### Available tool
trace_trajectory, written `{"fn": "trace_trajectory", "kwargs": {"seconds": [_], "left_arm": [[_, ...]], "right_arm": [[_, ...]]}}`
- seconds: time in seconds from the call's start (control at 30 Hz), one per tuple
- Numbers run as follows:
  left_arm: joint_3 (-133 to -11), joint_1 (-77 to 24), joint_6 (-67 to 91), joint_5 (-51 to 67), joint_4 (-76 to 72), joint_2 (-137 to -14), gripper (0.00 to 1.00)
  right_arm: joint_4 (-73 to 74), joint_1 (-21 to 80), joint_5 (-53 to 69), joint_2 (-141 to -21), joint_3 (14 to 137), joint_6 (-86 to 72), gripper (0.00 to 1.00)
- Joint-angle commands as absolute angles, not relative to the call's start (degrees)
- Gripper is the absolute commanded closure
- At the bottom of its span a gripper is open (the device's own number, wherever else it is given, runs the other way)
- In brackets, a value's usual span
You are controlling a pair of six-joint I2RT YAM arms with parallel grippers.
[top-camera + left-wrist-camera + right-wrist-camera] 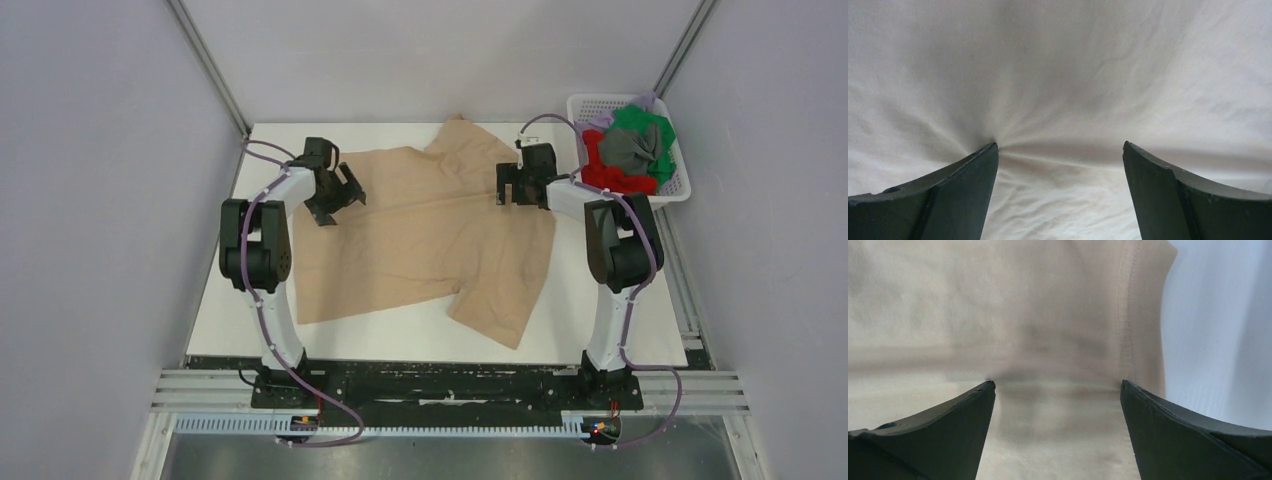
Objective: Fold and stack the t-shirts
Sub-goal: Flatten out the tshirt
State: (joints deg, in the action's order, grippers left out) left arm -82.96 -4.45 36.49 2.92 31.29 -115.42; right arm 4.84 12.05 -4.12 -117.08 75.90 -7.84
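Observation:
A beige t-shirt (420, 230) lies spread on the white table (620, 330), one sleeve pointing to the near right. My left gripper (338, 205) is open, its tips pressed down on the shirt's left part; the cloth (1063, 90) puckers at the left fingertip (983, 165). My right gripper (510, 190) is open and rests on the shirt's right part, near a stitched hem (1128, 315); the cloth (1048, 330) fills the space between its fingers. Red (610, 175), green (645, 125), grey (632, 148) and lavender (600, 120) t-shirts lie bundled in the basket.
A white mesh basket (678, 190) stands at the table's far right corner. Grey walls close in on the left, back and right. A metal rail (450, 390) with the arm bases runs along the near edge.

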Motion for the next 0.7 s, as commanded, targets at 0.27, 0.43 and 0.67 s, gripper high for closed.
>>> {"fn": "trace_trajectory", "kwargs": {"seconds": [0.27, 0.43, 0.67], "left_arm": [[-68.6, -5.7, 38.6, 1.4, 34.2, -89.9, 0.00], [-56.6, -6.0, 41.5, 2.8, 30.8, -83.0, 0.00], [-53.1, -5.9, 40.6, 5.2, 26.0, -87.5, 0.00]], "right_arm": [[5.9, 20.0, -7.5, -88.5, 56.3, -4.6, 0.02], [5.0, 24.8, -8.9, -81.5, 43.6, -10.2, 0.02], [3.2, 27.7, -6.8, -79.8, 34.5, -12.5, 0.02]]}}
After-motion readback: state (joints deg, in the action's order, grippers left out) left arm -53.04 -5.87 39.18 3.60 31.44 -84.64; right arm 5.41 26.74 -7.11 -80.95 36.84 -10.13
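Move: Both open hands are down on the far part of the t-shirt. The shirt's near-left panel lies about 22 cm back of the left hand and straight in line, its near-left corner some 32 cm back and 11 cm left. From the right hand, the near-right flap is about 27 cm back and 5 cm left, with the bunched fold in the near edge some 24 cm back and 17 cm left. All lie about 1 cm lower. Both open hands lift off the cloth, arc back over the shirt (left about 13 cm, right 20) and descend again. ##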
